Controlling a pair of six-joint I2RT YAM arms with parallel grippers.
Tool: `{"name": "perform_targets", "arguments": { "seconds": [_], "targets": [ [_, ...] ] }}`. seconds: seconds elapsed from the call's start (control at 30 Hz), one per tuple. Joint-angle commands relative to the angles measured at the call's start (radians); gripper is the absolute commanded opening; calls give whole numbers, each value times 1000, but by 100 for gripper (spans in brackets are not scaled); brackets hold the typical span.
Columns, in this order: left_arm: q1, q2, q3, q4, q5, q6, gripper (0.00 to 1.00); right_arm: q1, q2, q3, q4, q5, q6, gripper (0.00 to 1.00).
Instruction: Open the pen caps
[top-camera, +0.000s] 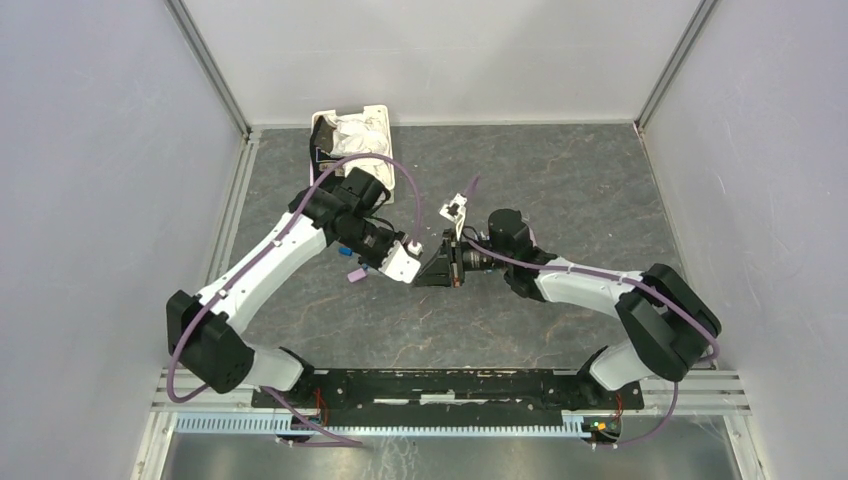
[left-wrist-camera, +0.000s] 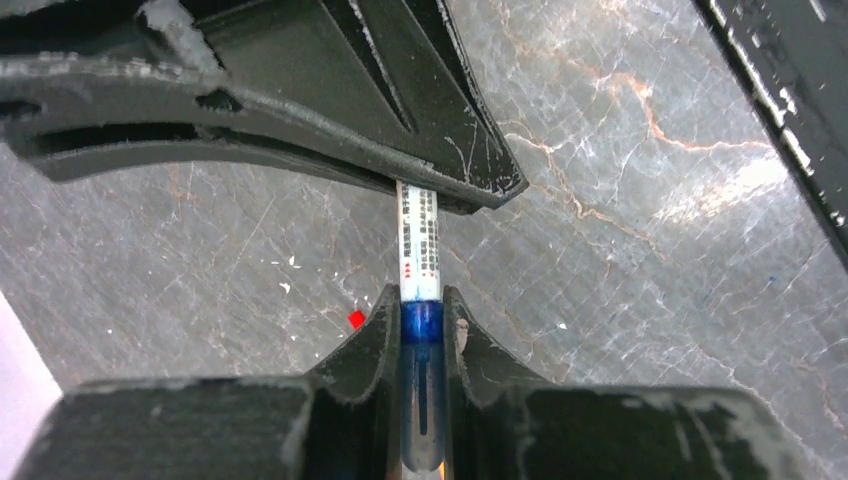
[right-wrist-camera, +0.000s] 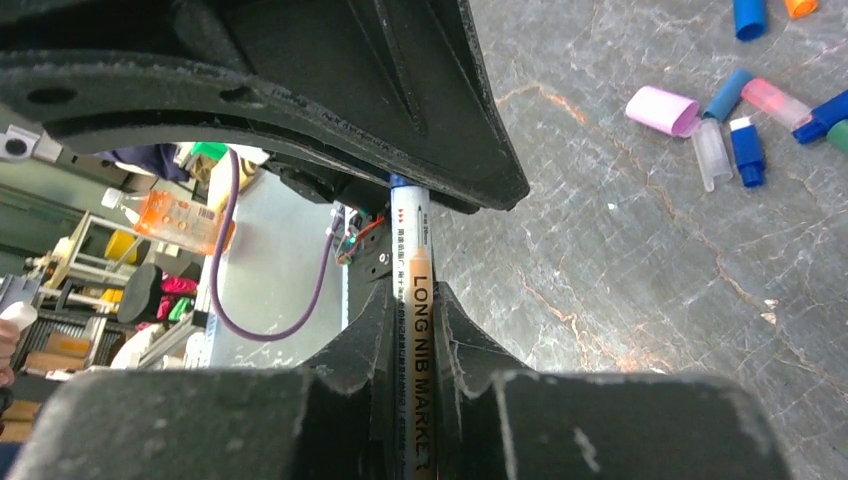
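Observation:
One pen is held level between my two grippers above the middle of the table. In the left wrist view, my left gripper (left-wrist-camera: 421, 300) is shut on the pen's blue cap (left-wrist-camera: 421, 330), and the white printed barrel (left-wrist-camera: 420, 240) runs on into the opposite jaws. My right gripper (right-wrist-camera: 412, 295) is shut on that barrel (right-wrist-camera: 418, 260), which reads "LONG NIB MARKER". A sliver of the blue cap (right-wrist-camera: 398, 181) shows at its far end. From above, the left gripper (top-camera: 428, 262) and right gripper (top-camera: 450, 264) meet tip to tip. Several loose pen caps (right-wrist-camera: 745, 150) lie on the table at the right wrist view's upper right.
A white basket with white cloth (top-camera: 350, 135) stands at the back left by the wall. A purple cap (top-camera: 354, 276) lies on the table under the left forearm. A lilac cap (right-wrist-camera: 662, 109) and a clear one (right-wrist-camera: 712, 153) lie among the loose ones.

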Motion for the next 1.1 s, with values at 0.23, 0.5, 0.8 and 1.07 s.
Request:
{"name": "perform_targets", "arguments": {
  "seconds": [0.23, 0.5, 0.8, 1.07],
  "targets": [
    [-91, -100, -12, 77, -435, -148, 2, 26, 158, 139, -215, -264, 89, 31],
    [-179, -98, -26, 97, -431, -219, 2, 80, 302, 369, -82, -270, 253, 42],
    [-204, -103, -39, 54, -402, -201, 2, 76, 380, 477, -56, -256, 301, 44],
    [-207, -121, -47, 11, -358, -223, 2, 19, 330, 481, -138, -229, 197, 52]
  ]
}}
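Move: Both hands hold the same pen. Its cap end, clear with a blue collar, is in the left fingers; from the right hand, which grips the barrel, it lies about 4 cm farther out and 3 cm to the left, at about the same height. From the right hand, the loose pink cap on the table is some 15 cm left, 2 cm ahead and 15 cm lower; a loose blue cap is about 18 cm left and 8 cm ahead, as low. The right fingers let go of the barrel and open to about half, staying around it while the hand goes about 6 cm left, dipping a couple of centimetres and rising again, up beside the left gripper. It rolls some 20 degrees and swings about 15 counter-clockwise. The left hand keeps its pinch on the cap end, drifting nearly 3 cm left and turning about 20 degrees. ##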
